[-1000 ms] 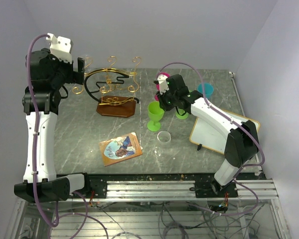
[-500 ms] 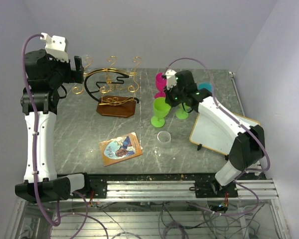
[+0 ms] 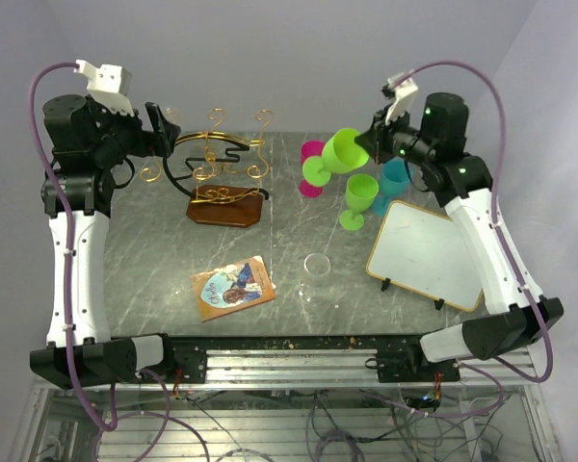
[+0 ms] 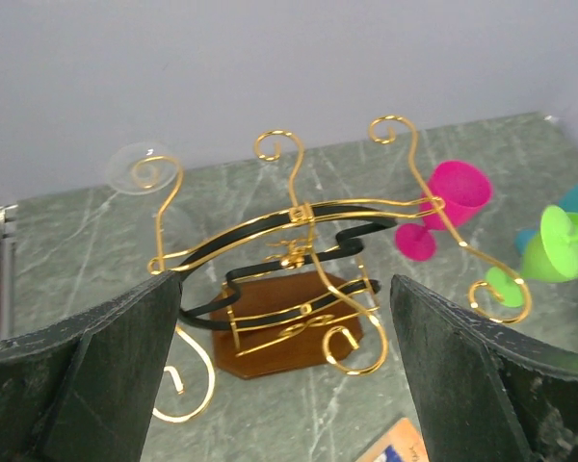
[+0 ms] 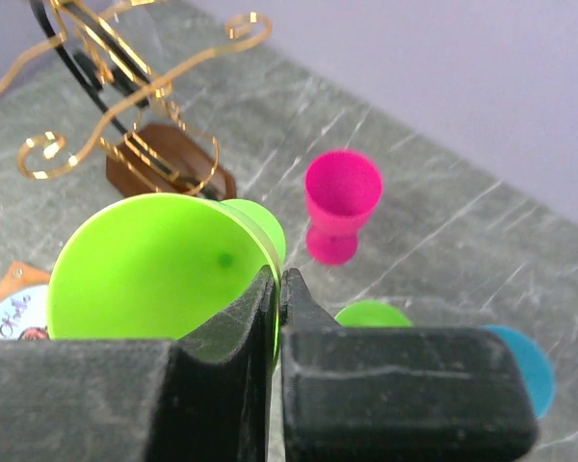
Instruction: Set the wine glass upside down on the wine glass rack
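Observation:
My right gripper (image 3: 373, 144) is shut on the rim of a lime green wine glass (image 3: 342, 151). It holds the glass tilted in the air over the back right of the table, foot pointing left. In the right wrist view the fingers pinch the rim (image 5: 278, 281) of the green bowl (image 5: 159, 269). The wine glass rack (image 3: 215, 159), gold wire on a brown wooden base (image 3: 226, 207), stands at the back left. My left gripper (image 3: 158, 130) hovers open by the rack's left side. Its view frames the rack (image 4: 299, 245) between the wide-apart fingers (image 4: 96, 375).
A pink glass (image 3: 310, 183), a second green glass (image 3: 358, 197) and a teal glass (image 3: 397, 178) stand at the back right. A clear glass (image 4: 140, 168) sits at the rack's left arm. A whiteboard (image 3: 424, 255), a small clear cup (image 3: 317, 264) and a picture card (image 3: 233, 287) lie nearer.
The right gripper closed on the green glass's rim and lifted it off the table, up and to the right, tilting it. The left arm shifted only slightly.

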Action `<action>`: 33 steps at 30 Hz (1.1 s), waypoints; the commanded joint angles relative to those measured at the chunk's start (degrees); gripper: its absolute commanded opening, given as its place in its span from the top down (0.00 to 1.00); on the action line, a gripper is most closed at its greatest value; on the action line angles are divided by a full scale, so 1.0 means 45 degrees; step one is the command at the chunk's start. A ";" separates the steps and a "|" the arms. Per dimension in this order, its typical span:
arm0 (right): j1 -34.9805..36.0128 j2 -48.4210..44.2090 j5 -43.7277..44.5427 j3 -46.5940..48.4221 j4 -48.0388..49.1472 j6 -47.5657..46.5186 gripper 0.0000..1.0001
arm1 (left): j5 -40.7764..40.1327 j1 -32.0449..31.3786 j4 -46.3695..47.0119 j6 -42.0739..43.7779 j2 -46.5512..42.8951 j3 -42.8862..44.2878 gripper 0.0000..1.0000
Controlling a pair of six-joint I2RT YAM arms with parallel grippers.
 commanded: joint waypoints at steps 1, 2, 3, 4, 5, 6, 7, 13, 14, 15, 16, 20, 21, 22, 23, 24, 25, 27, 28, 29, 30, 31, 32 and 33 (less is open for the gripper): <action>-0.0243 -0.0099 -0.1059 0.1620 -0.0217 -0.0187 1.00 | 0.1876 0.0150 0.1377 -0.2140 0.0175 -0.0184 0.02; -0.0229 0.0046 -0.1178 0.2102 -0.0184 -0.0123 1.00 | 0.2056 0.0147 0.1676 -0.2591 0.0214 -0.0328 0.03; -0.0244 0.0235 -0.1370 0.2585 -0.0165 -0.0039 1.00 | 0.2435 0.0146 0.1965 -0.3089 0.0253 -0.0455 0.04; -0.0241 0.0388 -0.1711 0.3085 -0.0104 0.0076 1.00 | 0.2846 0.0129 0.2270 -0.3530 0.0309 -0.0532 0.05; -0.0246 0.0575 -0.2022 0.3538 0.0016 0.0264 1.00 | 0.3217 0.0095 0.2547 -0.4017 0.0365 -0.0569 0.05; -0.0224 0.0745 -0.2347 0.3963 0.0160 0.0464 1.00 | 0.3605 0.0047 0.2789 -0.4464 0.0423 -0.0574 0.05; -0.0207 0.0940 -0.2658 0.4444 0.0312 0.0696 1.00 | 0.3744 -0.0069 0.2983 -0.4761 0.0482 -0.0533 0.06; 0.0247 0.2230 -0.3390 0.6123 0.1055 0.1969 1.00 | 0.3784 -0.1193 0.3411 -0.5680 0.0741 -0.0154 0.07; 0.0387 0.2437 -0.3404 0.6391 0.1069 0.2063 1.00 | 0.3801 -0.1347 0.3449 -0.5836 0.0768 -0.0163 0.07; 0.0534 0.2665 -0.3406 0.6629 0.1070 0.2146 1.00 | 0.3830 -0.1662 0.3498 -0.5919 0.0806 -0.0179 0.07; 0.0674 0.2847 -0.3420 0.6871 0.1071 0.2215 1.00 | 0.3877 -0.1955 0.3497 -0.5956 0.0840 -0.0198 0.08; 0.1239 0.3437 -0.3496 0.7558 0.0981 0.2221 1.00 | 0.3901 -0.3004 0.3348 -0.5623 0.0976 -0.0473 0.09; 0.1377 0.3510 -0.3485 0.7642 0.0941 0.2192 1.00 | 0.3766 -0.3241 0.3319 -0.5568 0.0998 -0.0605 0.10; 0.1485 0.3551 -0.3484 0.7679 0.0942 0.2196 1.00 | 0.3723 -0.3405 0.3333 -0.5573 0.1018 -0.0769 0.11; 0.1557 0.3603 -0.3503 0.7689 0.0950 0.2219 1.00 | 0.3676 -0.3559 0.3388 -0.5613 0.1027 -0.0913 0.12; 0.1630 0.3643 -0.3530 0.7685 0.0970 0.2241 1.00 | 0.3675 -0.3686 0.3476 -0.5684 0.1060 -0.1058 0.14; 0.1692 0.3639 -0.3526 0.7648 0.0999 0.2244 1.00 | 0.3702 -0.3775 0.3577 -0.5773 0.1082 -0.1189 0.16; 0.1764 0.3630 -0.3538 0.7484 0.1041 0.2271 1.00 | 0.3514 -0.3919 0.3550 -0.5797 0.1121 -0.1346 0.19; 0.1780 0.3615 -0.3552 0.7388 0.1099 0.2323 1.00 | 0.3362 -0.3943 0.3454 -0.5760 0.1143 -0.1381 0.19; 0.1790 0.3601 -0.3588 0.7315 0.1135 0.2349 1.00 | 0.3211 -0.3954 0.3367 -0.5690 0.1146 -0.1407 0.20; 0.1800 0.3567 -0.3599 0.7260 0.1157 0.2370 1.00 | 0.3156 -0.3970 0.3353 -0.5645 0.1163 -0.1469 0.21; 0.1792 0.3546 -0.3601 0.7187 0.1196 0.2380 1.00 | 0.3166 -0.3974 0.3378 -0.5655 0.1175 -0.1531 0.22; 0.1791 0.3517 -0.3623 0.7136 0.1213 0.2381 1.00 | 0.3209 -0.3992 0.3457 -0.5735 0.1184 -0.1631 0.24; 0.1791 0.3487 -0.3621 0.7106 0.1208 0.2381 1.00 | 0.3254 -0.4009 0.3545 -0.5819 0.1202 -0.1729 0.26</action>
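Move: The green wine glass pinched by its rim in the right hand has its middle about 6 cm left of that hand, 1 cm ahead and 6 cm below; from the open left hand it is roughly 36 cm to the right, 2 cm ahead and 12 cm lower. The wine glass rack's middle is about 11 cm right of the left hand, 6 cm ahead, 20 cm down. The pink glass stands some 11 cm ahead and 9 cm left of the right hand, the standing green glass 2 cm ahead and 1 cm right, both about 28 cm below. Keeping its pinch on the rim, the right hand lifts the green wine glass about 15 cm, then swings it some 11 cm left while turning counter-clockwise, so that the foot comes round towards the left hand. Meanwhile the left hand sweeps about 17 cm right past the near side of the rack to meet the foot, turning clockwise nearly 30 degrees, rolling its left side down and tipping down a little, sinking at the end as its fingers narrow somewhat around nothing yet. ##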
